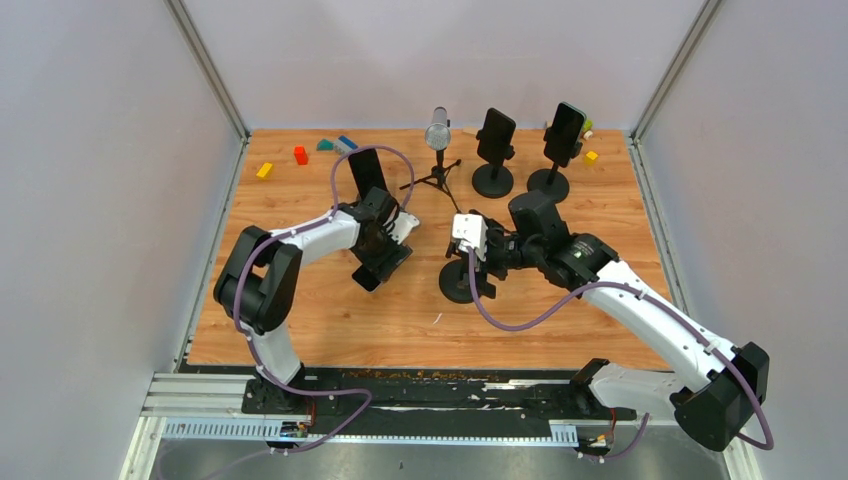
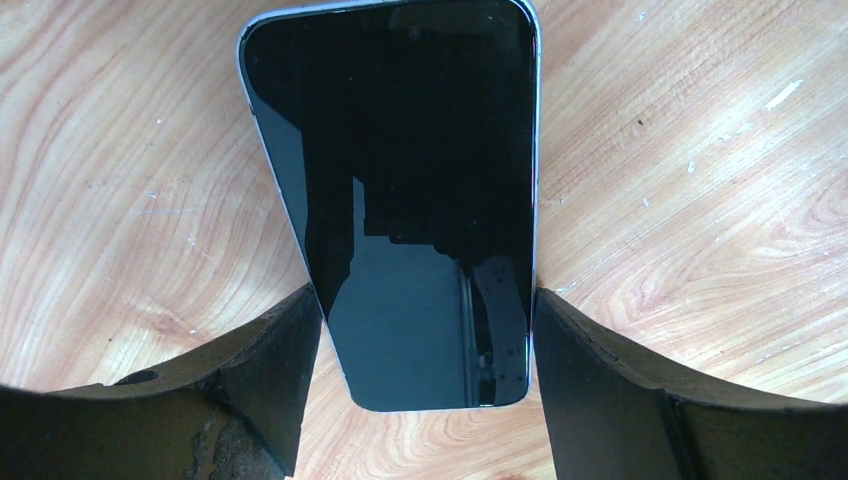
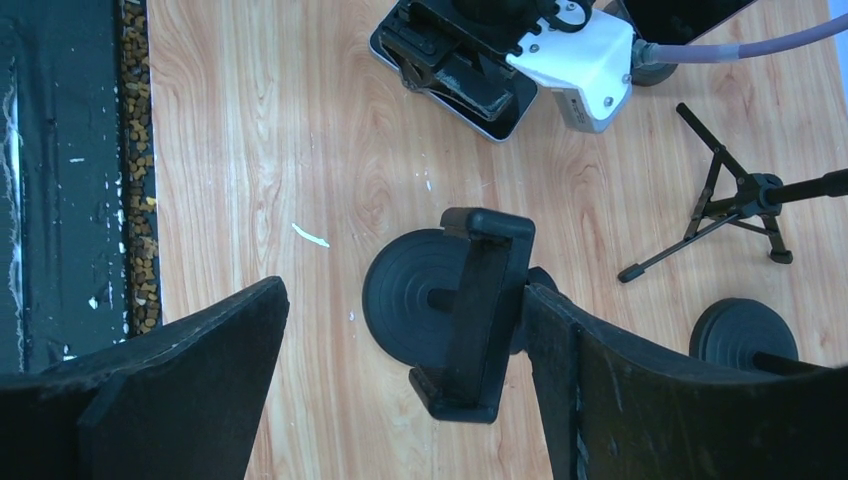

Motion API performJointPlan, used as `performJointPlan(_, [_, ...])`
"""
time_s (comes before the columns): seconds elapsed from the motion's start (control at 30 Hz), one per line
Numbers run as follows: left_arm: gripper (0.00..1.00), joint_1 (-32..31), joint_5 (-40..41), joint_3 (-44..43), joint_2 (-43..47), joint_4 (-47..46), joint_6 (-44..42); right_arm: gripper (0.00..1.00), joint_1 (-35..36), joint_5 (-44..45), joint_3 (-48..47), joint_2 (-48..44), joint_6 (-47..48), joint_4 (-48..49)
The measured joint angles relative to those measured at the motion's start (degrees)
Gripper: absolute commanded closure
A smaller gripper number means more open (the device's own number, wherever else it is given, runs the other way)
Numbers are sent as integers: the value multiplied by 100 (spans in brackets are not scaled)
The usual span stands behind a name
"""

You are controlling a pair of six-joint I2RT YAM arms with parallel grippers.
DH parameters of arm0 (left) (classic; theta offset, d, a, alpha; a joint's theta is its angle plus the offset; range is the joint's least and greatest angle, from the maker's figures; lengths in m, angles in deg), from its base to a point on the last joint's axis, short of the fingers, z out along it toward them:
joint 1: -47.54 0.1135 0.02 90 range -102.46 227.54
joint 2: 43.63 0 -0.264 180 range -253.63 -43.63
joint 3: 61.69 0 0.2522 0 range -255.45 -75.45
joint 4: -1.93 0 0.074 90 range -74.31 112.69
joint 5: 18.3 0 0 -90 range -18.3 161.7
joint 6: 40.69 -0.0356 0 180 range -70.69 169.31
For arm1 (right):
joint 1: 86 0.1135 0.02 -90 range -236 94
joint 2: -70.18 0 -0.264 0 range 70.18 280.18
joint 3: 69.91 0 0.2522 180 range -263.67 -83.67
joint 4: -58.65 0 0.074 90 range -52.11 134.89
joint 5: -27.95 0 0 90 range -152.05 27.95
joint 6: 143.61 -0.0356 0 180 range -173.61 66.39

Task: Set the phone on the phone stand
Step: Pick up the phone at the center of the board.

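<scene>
The phone (image 2: 420,200), black and glossy, lies flat on the wooden table, screen up. My left gripper (image 2: 428,300) straddles its near end, and both fingers press against its long edges. From above, that gripper (image 1: 385,255) is low over the phone (image 1: 366,278), left of centre. The empty phone stand (image 3: 480,310) is black with a round base and stands just right of centre (image 1: 460,285). My right gripper (image 3: 405,300) is open around its cradle. The right finger (image 3: 560,350) is close beside the cradle and the left finger stands far off.
A microphone on a tripod (image 1: 438,135) stands at the back centre. Two more stands holding phones (image 1: 495,140) (image 1: 563,130) are at the back right. Another upright phone (image 1: 366,172) is behind the left arm. Small coloured blocks (image 1: 300,155) lie at the back left.
</scene>
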Motion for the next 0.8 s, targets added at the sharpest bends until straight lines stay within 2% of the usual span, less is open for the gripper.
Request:
performJointPlan(0.4, [97, -11, 284, 474, 529, -203, -247, 10, -26, 210, -846, 225, -581, 35])
performJointPlan(0.47, [100, -11, 295, 518, 675, -216, -284, 10, -26, 278, -925, 295, -675, 98])
performJointPlan(0.8, [100, -13, 258, 726, 1676, -269, -525, 11, -37, 343, -942, 382, -1263, 391])
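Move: The left hand already grips the phone lying diagonally on the board, the phone's middle about 3 cm ahead and 2 cm to its right, level with the fingertips. From this hand the empty stand is roughly 20 cm right, 4 cm back, its middle 7 cm higher; a filled stand is about 15 cm straight ahead. The open right hand has the empty stand 2 cm ahead, 1 cm right, its middle 10 cm below, the phone 15 cm left, 6 cm ahead, 20 cm below. Sliding about 1.5 cm to its left first, then rising some 6 cm, the left hand lifts the phone while keeping its pinch on both long edges, and its fingertips swing forward by roughly 15 degrees. The right hand, fingers staying open, rises off the empty stand's head by over 5 cm, also going forward and a little left as it turns slightly clockwise. ##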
